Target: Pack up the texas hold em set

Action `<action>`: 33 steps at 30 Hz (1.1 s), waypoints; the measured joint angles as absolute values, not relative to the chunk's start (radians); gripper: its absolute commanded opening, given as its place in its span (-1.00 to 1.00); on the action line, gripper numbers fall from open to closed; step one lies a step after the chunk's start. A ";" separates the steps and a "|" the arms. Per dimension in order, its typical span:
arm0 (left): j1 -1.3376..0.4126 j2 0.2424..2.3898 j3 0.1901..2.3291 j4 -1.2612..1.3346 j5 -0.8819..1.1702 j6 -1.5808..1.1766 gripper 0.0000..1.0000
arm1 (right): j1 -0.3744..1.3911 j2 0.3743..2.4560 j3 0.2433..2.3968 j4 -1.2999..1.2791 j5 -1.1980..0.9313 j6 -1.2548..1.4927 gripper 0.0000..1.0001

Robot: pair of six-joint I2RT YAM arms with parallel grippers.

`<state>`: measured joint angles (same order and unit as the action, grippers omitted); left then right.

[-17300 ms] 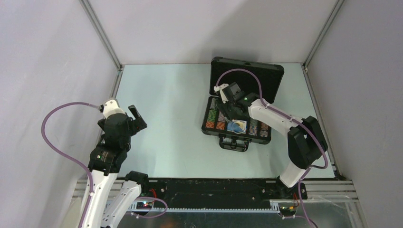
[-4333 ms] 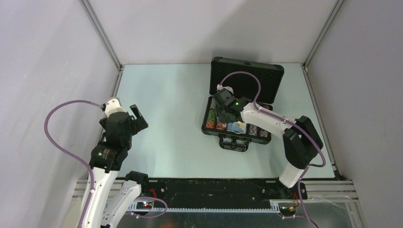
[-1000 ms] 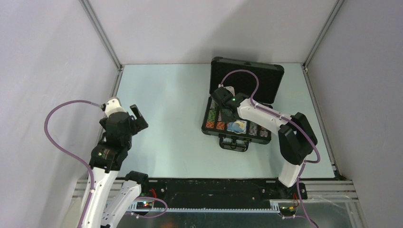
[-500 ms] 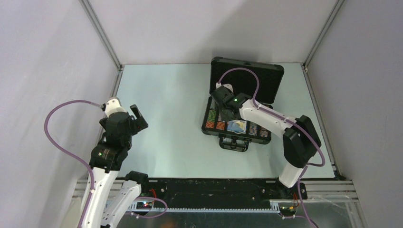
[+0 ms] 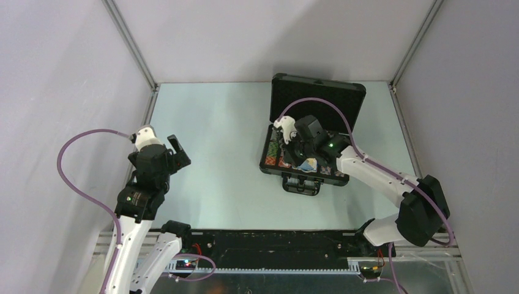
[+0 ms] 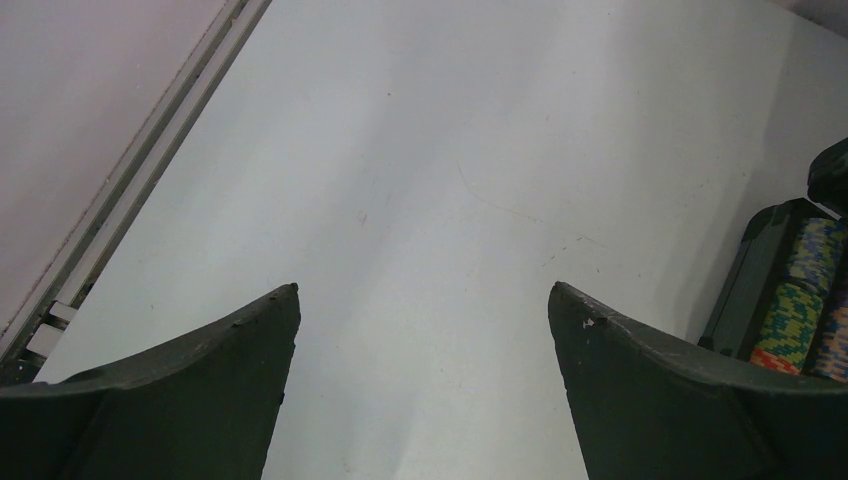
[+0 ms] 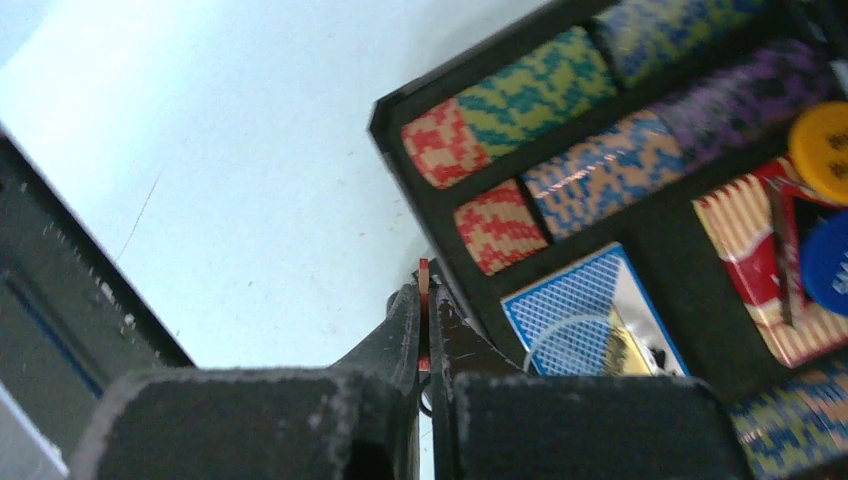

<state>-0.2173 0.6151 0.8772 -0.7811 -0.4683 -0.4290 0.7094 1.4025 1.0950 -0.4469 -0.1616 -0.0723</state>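
The black case lies open at the table's back right, its foam-lined lid standing up behind. In the right wrist view its rim frames multicoloured chip rows, a blue card box and a red-white card box with a yellow disc and a blue disc over it. My right gripper hovers over the case's front half, shut on a thin red-white chip seen edge-on. My left gripper is open over bare table, far left of the case.
The case's left end with chip rows shows at the right edge of the left wrist view. A metal frame rail runs along the table's left edge. The case handle points toward the arms.
The right gripper closed on the red-white chip. The right arm swung its elbow out to the near right, and the wrist moved from the case's back left toward its front middle. The left arm stayed put.
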 measured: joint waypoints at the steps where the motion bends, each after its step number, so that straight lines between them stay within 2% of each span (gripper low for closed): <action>1: -0.217 0.615 0.877 -0.781 -0.468 -0.429 0.97 | 0.708 1.406 1.087 -0.441 -0.206 -0.102 -1.00; 7: -0.217 0.615 0.877 -0.781 -0.468 -0.429 0.97 | 0.722 1.452 1.081 -0.389 -0.301 -0.223 -1.00; 33: -0.217 0.616 0.877 -0.781 -0.468 -0.429 0.97 | 0.755 1.601 1.079 -0.338 -0.174 -0.551 -1.00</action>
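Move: The right hand, shut on a single chip, hangs over the open case. The red front end of the second chip row from the left lies about 3 cm ahead, 2 cm to its left and 7 cm below. The outermost row's red end is about 5 cm to the left of that one, level with it; the playing cards lie 6 cm to its right and 1 cm farther out. From the idle left hand, the second row's red end is roughly 8 cm ahead, 35 cm right and 15 cm below. Still pinching the chip, the right hand brings it down to the front end of the second row, sinking about 6 cm in all. The hand first swings left some 3 cm and slightly back, then sinks, then eases forward about 3 cm and a little right while still going down, the wrist turning roughly 25 degrees counter-clockwise. ##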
